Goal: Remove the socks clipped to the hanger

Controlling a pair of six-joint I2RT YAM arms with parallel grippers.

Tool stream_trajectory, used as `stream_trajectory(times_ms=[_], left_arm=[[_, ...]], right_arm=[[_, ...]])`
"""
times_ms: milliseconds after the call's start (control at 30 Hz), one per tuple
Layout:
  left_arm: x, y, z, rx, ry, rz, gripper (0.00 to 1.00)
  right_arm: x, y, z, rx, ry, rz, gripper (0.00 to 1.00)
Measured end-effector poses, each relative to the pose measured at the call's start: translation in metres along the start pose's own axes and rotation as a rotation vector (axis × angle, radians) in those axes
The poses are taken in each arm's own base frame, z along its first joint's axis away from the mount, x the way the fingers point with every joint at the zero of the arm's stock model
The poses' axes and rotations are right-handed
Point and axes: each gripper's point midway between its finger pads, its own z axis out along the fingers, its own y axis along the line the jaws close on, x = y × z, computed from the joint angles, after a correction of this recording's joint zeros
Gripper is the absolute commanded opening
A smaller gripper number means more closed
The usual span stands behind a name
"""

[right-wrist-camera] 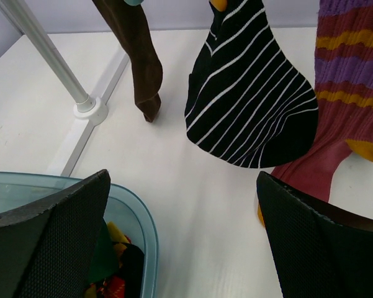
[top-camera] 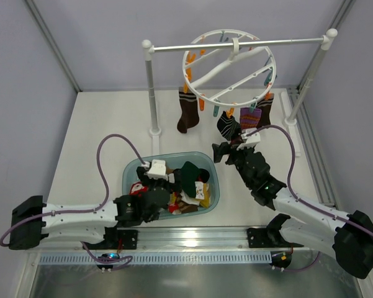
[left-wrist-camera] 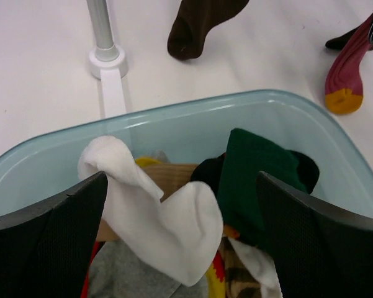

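The white ring hanger (top-camera: 228, 59) hangs by its hook from the rail. Clipped to its rim are a dark brown sock (top-camera: 187, 112), a black striped sock (top-camera: 228, 126) and a purple-red striped sock (top-camera: 250, 117). My right gripper (top-camera: 223, 151) is open just below and in front of them. In its wrist view the black striped sock (right-wrist-camera: 254, 105) hangs straight ahead of the right gripper (right-wrist-camera: 183, 176), untouched, beside the purple-red sock (right-wrist-camera: 350, 81). My left gripper (left-wrist-camera: 181, 178) stands open over the bin. A white sock (left-wrist-camera: 174, 230) lies loose between its fingers on the pile.
A teal bin (top-camera: 129, 177) full of mixed socks sits at the near centre. The white two-post rail stand (top-camera: 151, 93) carries the hanger; its left foot (left-wrist-camera: 105, 59) stands just behind the bin. A metal frame rail (top-camera: 310, 155) runs along the table's right edge.
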Motion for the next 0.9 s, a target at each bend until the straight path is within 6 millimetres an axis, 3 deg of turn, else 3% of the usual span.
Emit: stream_trajectory(times_ms=[167,267,367,633,733,900], left_arm=[[-0.037,-0.016,0.025,0.045,-0.018,-0.045,1.00],[-0.047,-0.025,0.042,0.090,-0.006,-0.057,1.00],[-0.047,-0.032,0.056,0.114,0.017,-0.050,0.99],[-0.019,-0.058,0.080,0.163,0.074,0.047,1.00],[-0.025,-0.069,0.106,0.195,0.073,0.038,1.00],[-0.050,-0.064,0.157,0.141,-0.007,-0.013,1.00]], right_arm=[[-0.001,-0.002,-0.006,-0.010,-0.020,-0.008,1.00],[0.001,-0.004,-0.009,-0.016,-0.024,-0.019,1.00],[0.000,-0.004,-0.011,-0.018,-0.032,-0.026,1.00],[-0.004,-0.006,-0.014,-0.019,-0.059,-0.026,1.00],[0.000,-0.010,-0.018,-0.018,-0.069,-0.030,0.99],[0.001,-0.015,-0.028,-0.025,-0.101,-0.033,1.00]])
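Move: The left hand, empty above the basket, has the hanging brown sock about 21 cm ahead, 9 cm to its right and its middle some 7 cm higher. The dropped white sock lies about 5 cm ahead, 2 cm right and 11 cm below; the striped black sock hangs about 17 cm ahead, 23 cm right and 4 cm above. From the right hand, the brown sock is about 13 cm ahead, 14 cm left and 4 cm up. Open left hand goes about 15 cm forward, 9 right, towards the brown sock; right hand eases back slightly. ##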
